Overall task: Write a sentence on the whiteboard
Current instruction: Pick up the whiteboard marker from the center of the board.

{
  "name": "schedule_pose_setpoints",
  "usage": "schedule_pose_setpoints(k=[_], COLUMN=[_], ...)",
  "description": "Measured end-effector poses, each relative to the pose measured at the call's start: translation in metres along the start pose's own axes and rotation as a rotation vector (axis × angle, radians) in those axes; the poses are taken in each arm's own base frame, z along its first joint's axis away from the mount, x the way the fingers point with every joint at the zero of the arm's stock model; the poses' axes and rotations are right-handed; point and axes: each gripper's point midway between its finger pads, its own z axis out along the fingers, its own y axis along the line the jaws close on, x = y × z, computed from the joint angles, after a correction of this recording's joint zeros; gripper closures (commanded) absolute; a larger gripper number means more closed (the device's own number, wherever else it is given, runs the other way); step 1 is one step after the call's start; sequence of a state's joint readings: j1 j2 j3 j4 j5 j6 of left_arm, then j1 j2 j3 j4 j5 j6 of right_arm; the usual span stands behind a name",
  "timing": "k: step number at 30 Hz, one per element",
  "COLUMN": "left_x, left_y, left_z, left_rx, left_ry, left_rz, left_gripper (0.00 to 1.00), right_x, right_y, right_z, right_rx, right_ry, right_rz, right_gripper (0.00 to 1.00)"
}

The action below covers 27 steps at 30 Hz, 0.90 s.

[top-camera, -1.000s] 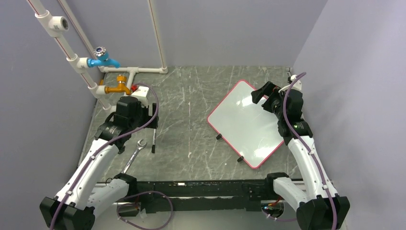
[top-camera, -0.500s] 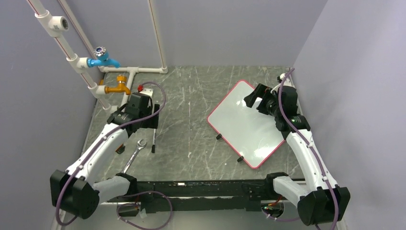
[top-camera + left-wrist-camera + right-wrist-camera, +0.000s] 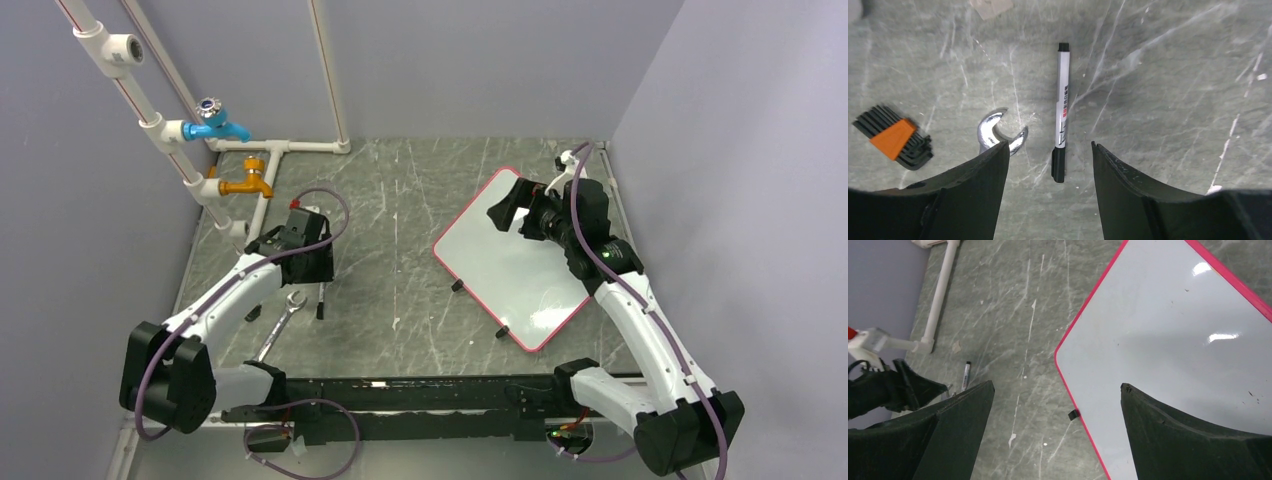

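Observation:
The whiteboard lies flat at the table's right, white face up, pink rim, turned like a diamond. Its left corner and one black foot show in the right wrist view. My right gripper hovers above the board's far-left edge, open and empty. A white marker with black ends lies on the table left of centre. My left gripper hangs right over it, open, its fingers either side of the marker's near black end without touching it.
A steel spanner lies just left of the marker, partly under my left finger. A set of hex keys in an orange holder sits further left. White pipes with a blue tap and an orange tap stand at the back left.
My left arm has lowered over the marker, and its jaws have narrowed. My right gripper has moved left over the whiteboard's far edge.

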State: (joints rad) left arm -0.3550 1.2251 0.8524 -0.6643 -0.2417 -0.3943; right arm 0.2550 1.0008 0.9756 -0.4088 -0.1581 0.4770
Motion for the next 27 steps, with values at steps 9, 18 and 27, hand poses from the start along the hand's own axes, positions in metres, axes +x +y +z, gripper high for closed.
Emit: schedule_pose_setpoints(k=[9, 18, 27], left_x=[0.029, 0.059, 0.06], left_y=[-0.002, -0.004, -0.005], left_z=[0.026, 0.048, 0.055], left_rx=[-0.003, 0.002, -0.005], left_ry=[0.066, 0.123, 0.144], left_rz=[-0.031, -0.063, -0.058], left_gripper=[0.41, 0.51, 0.85], right_x=[0.003, 0.008, -0.003], right_y=[0.007, 0.007, -0.01], right_z=[0.002, 0.006, 0.006], right_rx=[-0.016, -0.011, 0.107], right_ry=[0.017, 0.041, 0.014], right_rz=[-0.011, -0.012, -0.031], right_gripper=[0.0, 0.0, 0.0])
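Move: The whiteboard marker lies on the table almost under the left hand, its middle about 1 cm ahead, 1 cm to the right and some 8 cm below. At the same level, the wrench's open jaw is about 5 cm left and 2 cm back, and the orange-and-black tool roughly 14 cm left and 2 cm back. From the right hand, the marker is some 35 cm left, 3 cm back and 24 cm below. Straight down, and about 2 cm back towards its base, the left hand sinks some 8 cm onto the cap end of the marker, fingers tipping a little steeper. The half-open fingers narrow slowly on the way, then close faster once the hand has all but stopped, coming to either side of the barrel just where it meets the black cap and pinching it. ##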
